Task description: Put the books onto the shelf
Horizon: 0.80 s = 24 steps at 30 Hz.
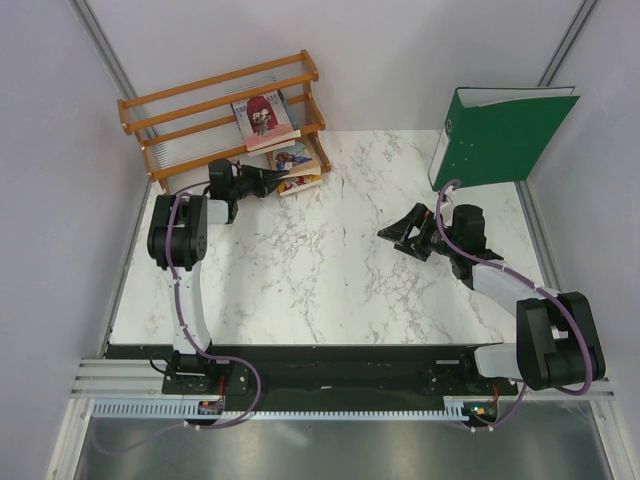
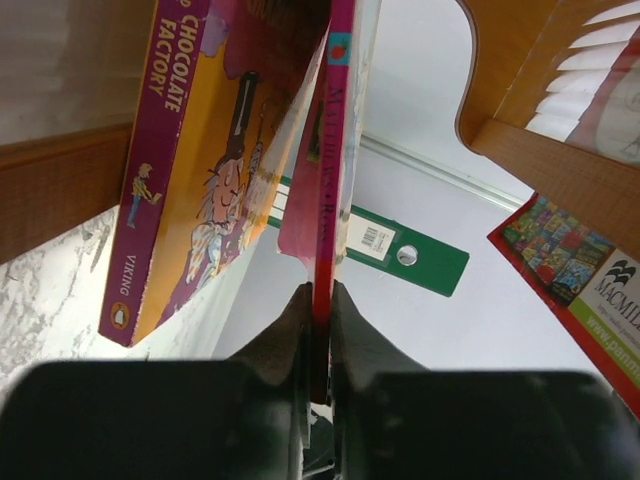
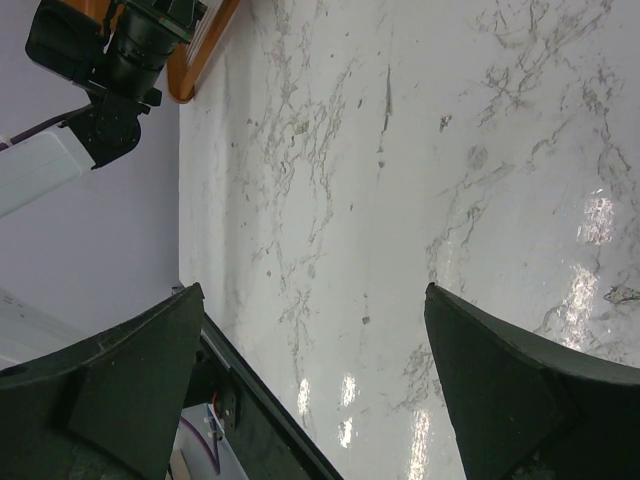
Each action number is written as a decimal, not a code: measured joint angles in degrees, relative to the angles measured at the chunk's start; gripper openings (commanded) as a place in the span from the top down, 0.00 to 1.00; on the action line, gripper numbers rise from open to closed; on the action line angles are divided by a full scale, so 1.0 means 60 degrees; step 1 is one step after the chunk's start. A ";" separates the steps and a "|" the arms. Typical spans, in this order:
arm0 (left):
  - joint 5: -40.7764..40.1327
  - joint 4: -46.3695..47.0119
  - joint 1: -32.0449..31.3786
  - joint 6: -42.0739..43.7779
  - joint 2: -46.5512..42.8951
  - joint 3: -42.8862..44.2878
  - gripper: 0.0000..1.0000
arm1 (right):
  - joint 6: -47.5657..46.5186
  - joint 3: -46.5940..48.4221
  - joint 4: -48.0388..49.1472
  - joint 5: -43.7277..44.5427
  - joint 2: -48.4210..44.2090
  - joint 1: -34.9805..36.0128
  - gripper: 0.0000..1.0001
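Note:
The shelf [image 1: 200,110] stands at the table's far left. A pink-maroon book [image 1: 265,118] leans on its upper slats and a colourful one [image 1: 296,160] lies at its lower right end. My left gripper [image 1: 278,181] reaches in at that lower end. In the left wrist view this gripper [image 2: 320,295] is shut on the bottom edge of a thin red book [image 2: 328,200], held upright. A yellow-purple book [image 2: 200,180] leans just left of it. My right gripper [image 1: 396,236] hangs open over bare marble, and the right wrist view shows that gripper [image 3: 315,300] holding nothing.
A big green ring binder [image 1: 500,135] stands at the far right corner and its spine [image 2: 400,255] shows behind the red book. The shelf's wooden end [image 2: 560,170] is close on the right, with another book cover [image 2: 580,280] below it. Grey walls enclose the marble table [image 1: 330,270].

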 measured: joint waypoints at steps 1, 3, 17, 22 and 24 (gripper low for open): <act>0.0029 -0.0022 0.0007 0.0000 0.0000 0.0026 0.77 | 0.0000 0.0000 -0.0004 -0.0004 0.0000 0.0000 0.02; 0.0087 -0.0106 0.0022 -0.0004 0.0000 0.0040 0.69 | -0.0004 0.0000 -0.0007 -0.0004 0.0000 0.0000 0.02; 0.1086 -0.2106 0.0106 0.0055 -0.0036 0.0426 0.24 | 0.0000 0.0000 -0.0073 -0.0004 0.0004 0.0000 0.02; 0.1519 -0.2262 0.0142 -0.0102 -0.0073 0.0484 0.24 | 0.0000 0.0000 -0.0127 -0.0004 0.0004 0.0000 0.02; 0.1694 -0.2313 0.0142 -0.0193 -0.0106 0.0484 0.24 | 0.0000 0.0000 -0.0131 -0.0004 0.0004 0.0000 0.02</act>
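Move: The left hand pinches the near left edge of the red-spined book, its near end still propped up. The purple Chocolate Factory book it goes onto, on the lower shelf, has its middle about 7 cm ahead, 3 cm right and 4 cm below. The red book on the upper shelf is some 10 cm ahead, 3 cm left and 13 cm up; the shelf's right end post roughly 6 cm ahead, 9 cm right. From the right hand the purple book lies about 27 cm ahead, 21 cm left and 6 cm below. The left fingers spread from nearly shut to about three quarters open and let go of the red-spined book above the purple one. As they open, the hand draws back about 2.5 cm from the books, sinking some 1.5 cm at first and then rising again, while the wrist tips roughly 10 degrees downward and swings a little clockwise. ##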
